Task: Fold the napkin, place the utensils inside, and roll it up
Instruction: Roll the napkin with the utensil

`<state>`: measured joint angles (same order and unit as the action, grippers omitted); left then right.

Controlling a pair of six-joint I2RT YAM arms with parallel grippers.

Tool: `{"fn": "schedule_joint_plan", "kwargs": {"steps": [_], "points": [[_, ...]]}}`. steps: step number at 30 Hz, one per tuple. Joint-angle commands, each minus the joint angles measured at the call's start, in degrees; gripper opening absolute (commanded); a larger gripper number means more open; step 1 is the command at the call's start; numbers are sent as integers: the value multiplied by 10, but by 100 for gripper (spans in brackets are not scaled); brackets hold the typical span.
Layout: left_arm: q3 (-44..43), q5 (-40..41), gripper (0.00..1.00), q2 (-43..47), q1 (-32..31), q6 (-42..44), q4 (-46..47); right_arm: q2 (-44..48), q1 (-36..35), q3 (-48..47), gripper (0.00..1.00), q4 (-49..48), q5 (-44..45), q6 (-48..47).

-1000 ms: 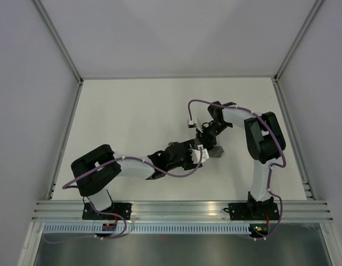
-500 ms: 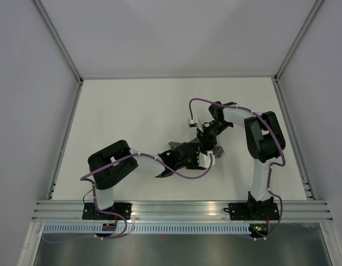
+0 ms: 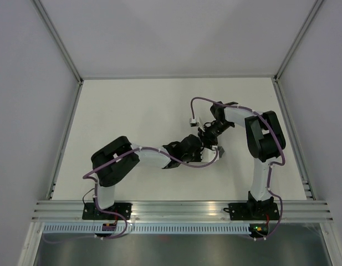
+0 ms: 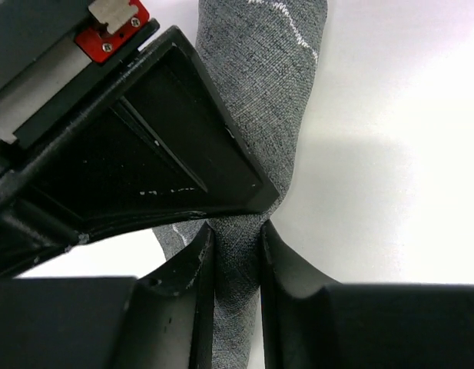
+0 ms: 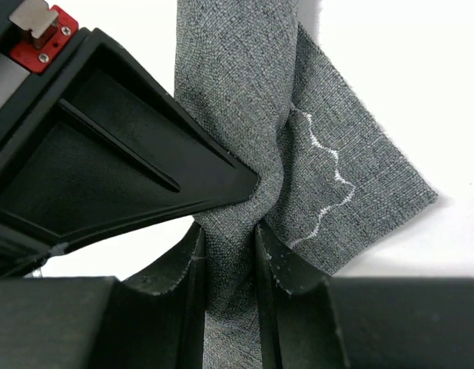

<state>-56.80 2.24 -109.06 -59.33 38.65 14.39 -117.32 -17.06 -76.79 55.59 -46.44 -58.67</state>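
The napkin (image 3: 217, 150) is a dark grey cloth, rolled into a narrow bundle on the white table; a loose flap with a wavy light stitch line sticks out to one side (image 5: 352, 177). My left gripper (image 4: 237, 234) is shut on the roll (image 4: 260, 92), both fingers pressing the fabric. My right gripper (image 5: 230, 234) is shut on the same roll (image 5: 237, 69) a little further along. In the top view the left gripper (image 3: 199, 146) and the right gripper (image 3: 207, 136) meet tip to tip over the bundle. The utensils are hidden.
The white table (image 3: 132, 116) is ringed by pale walls and a metal rail (image 3: 182, 209) at the near edge. Each wrist view shows the other gripper's black body close by (image 4: 144, 154) (image 5: 114, 154). A purple cable (image 3: 195, 105) loops off the right arm.
My left arm swung further right and in toward the right gripper. Its jaws closed onto the napkin roll. The right gripper stayed where it was, holding the roll.
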Motion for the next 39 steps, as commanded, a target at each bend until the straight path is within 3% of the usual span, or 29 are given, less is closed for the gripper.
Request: {"fn": "schedule_joint_plan", "kwargs": {"steps": [1,2,5,8,12,21,30,34,39], "points": [[-42,-54,14,-25,16,-38,-99,-29,5,15,18,21,53,-36],[-50,-62,12,-27,18,-43,-115,-27,6,15,31,20,51,-35],[-81,-97,5,-36,29,-77,-174,-1,17,12,51,25,42,-32],[-102,-135,2,-37,40,-103,-212,24,37,-8,58,47,24,-36],[-125,-166,2,-44,51,-133,-253,43,80,-44,60,86,-5,-48],[-181,-242,2,-68,74,-185,-344,87,192,-43,58,53,-57,-6],[-329,-364,3,-179,88,-249,-518,337,192,196,58,-193,-2,94],[-338,-409,4,-197,105,-256,-532,457,162,298,59,-323,49,119],[-339,-439,4,-199,133,-263,-533,510,94,379,62,-363,90,106]]}}
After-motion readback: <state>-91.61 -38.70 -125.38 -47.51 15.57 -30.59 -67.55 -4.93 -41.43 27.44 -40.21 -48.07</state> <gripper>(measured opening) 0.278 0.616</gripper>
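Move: The napkin roll lies left to right, already pinched near its middle between the left hand's fingers. From the right hand, which also still grips it, the roll's middle is about 7 cm to the left, level with it. The roll's right end is some 4 cm to the right and 1 cm back; a loose flap's corner sticks out about 5 cm ahead and 3 cm to the left, slightly below. The napkin roll stays pinched in the left fingers, which tip about 55 degrees, from pointing forward-down to back-down, turning it while drawing it some 3 cm back. The right fingers open and let go; that hand sweeps about 10 cm right, going forward then back, rises some 9 cm, swings its fingertips forward and starts back left, open, above the roll's right end. ##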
